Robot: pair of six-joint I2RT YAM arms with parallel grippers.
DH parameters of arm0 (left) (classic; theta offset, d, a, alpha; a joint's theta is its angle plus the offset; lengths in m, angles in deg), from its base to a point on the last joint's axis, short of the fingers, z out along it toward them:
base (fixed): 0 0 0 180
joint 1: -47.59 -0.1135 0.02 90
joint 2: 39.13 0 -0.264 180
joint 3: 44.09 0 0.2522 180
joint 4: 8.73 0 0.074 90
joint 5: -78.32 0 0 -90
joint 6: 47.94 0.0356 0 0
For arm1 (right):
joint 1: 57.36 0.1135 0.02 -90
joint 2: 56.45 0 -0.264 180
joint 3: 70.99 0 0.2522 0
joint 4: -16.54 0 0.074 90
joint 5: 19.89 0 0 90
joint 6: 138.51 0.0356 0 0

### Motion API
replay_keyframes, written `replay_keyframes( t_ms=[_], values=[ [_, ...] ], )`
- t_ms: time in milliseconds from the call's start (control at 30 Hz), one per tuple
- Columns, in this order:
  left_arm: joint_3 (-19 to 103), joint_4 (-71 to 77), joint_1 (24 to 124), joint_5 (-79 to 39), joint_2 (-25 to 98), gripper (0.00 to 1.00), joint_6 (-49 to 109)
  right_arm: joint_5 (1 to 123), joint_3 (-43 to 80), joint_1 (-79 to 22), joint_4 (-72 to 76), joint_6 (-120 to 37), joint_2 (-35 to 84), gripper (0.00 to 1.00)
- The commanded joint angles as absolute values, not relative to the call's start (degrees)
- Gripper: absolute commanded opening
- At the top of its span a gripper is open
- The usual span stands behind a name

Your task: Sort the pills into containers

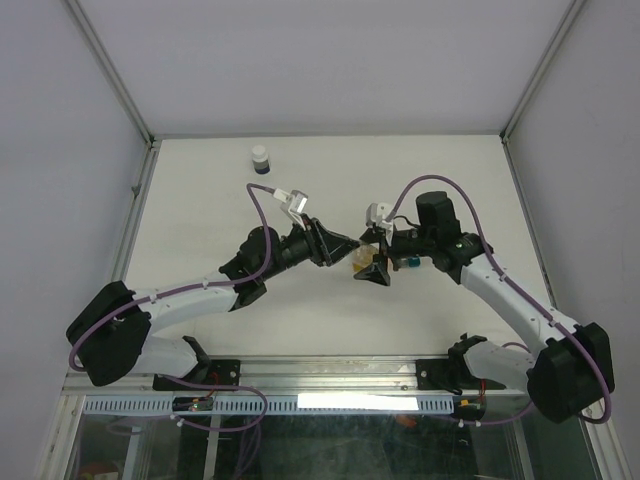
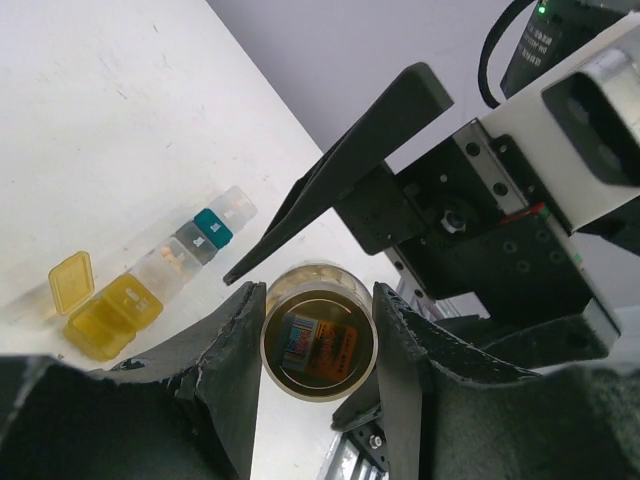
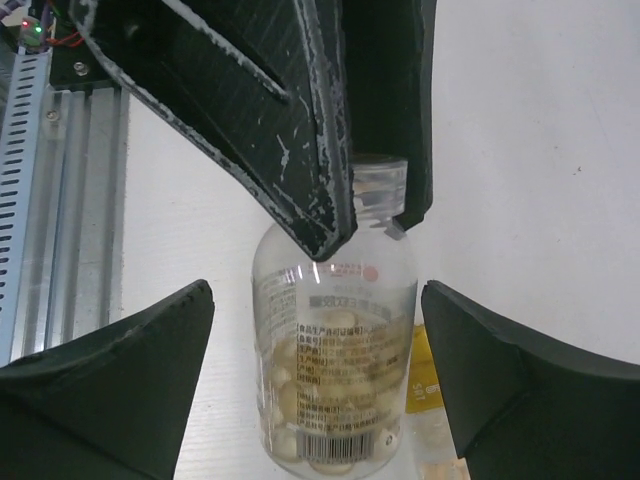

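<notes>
My left gripper [image 2: 318,330] is shut on a clear pill bottle [image 2: 318,342], seen end-on between its jaws. In the right wrist view the bottle [image 3: 335,370] hangs over the table with pale pills [image 3: 290,400] in its lower part, and the left gripper's black fingers [image 3: 300,130] clamp its neck. My right gripper [image 3: 315,300] is open, one jaw on each side of the bottle, touching neither side. The containers [image 2: 165,265] lie on the table to the right, the yellow one [image 2: 110,315] with its lid open. Seen from above, both grippers [image 1: 350,247] [image 1: 378,255] meet mid-table.
A small white-capped bottle [image 1: 260,158] stands at the back of the table, left of centre. The aluminium rail [image 3: 60,200] runs along the table's near edge. Grey walls enclose the table on three sides.
</notes>
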State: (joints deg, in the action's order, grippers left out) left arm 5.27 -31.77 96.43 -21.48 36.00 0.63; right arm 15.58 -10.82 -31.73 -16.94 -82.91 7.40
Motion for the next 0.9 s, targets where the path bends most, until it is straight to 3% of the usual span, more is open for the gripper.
replay_keyframes(
  t_ms=[0,167,400,500,567,633,700,867],
  values=[
    [7.06,-37.01,97.33,-18.14,36.33,0.0,-2.4,22.27,-10.33,-29.35,-10.51,-80.06,8.28,0.87],
    [7.48,-36.1,97.34,-18.03,36.66,0.0,-2.49,22.67,-10.2,-28.89,-9.22,-78.22,7.56,0.81],
    [7.66,-36.19,97.33,-18.18,36.09,0.0,-2.67,22.34,-9.08,-28.48,-11.42,-79.26,8.58,0.65],
    [7.05,-36.54,97.38,-18.32,35.22,0.0,-2.82,21.97,-8.48,-28.53,-12.34,-79.71,8.5,0.48],
    [6.55,-37.39,97.38,-18.93,34.81,0.0,-3.09,21.27,-8.09,-28.51,-13.19,-80.07,8.64,0.32],
    [5.72,-39.33,97.33,-19.71,34.25,0.12,-3.28,19.98,-7.26,-28.53,-14.56,-80.43,9.05,0.16],
    [3.84,-42.11,97.27,-19.89,32.95,0.45,-2.84,18.14,-6.14,-28.66,-16.73,-81.24,9.45,0.01],
    [-2.46,-46.69,96.94,-17.48,26.22,0.95,4.02,11.6,-6.15,-30.26,-18.76,-82.32,8.88,0.0]
  ],
)
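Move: The capped pill bottle is still held by its cap in the left hand, its middle about 2 cm ahead and 4 cm right at the same height. From the right hand, that bottle lies some 1 cm ahead and 2 cm left, level, between its wide-open fingers. The pill box's yellow end is roughly 3 cm ahead of the right hand, 1 cm left and 13 cm below; its teal end is 3 cm ahead, 11 cm right and just as low. Right fingers ease about 1 cm forward and pinch the bottle's body; left fingers then open, backing 1 cm up-left. ##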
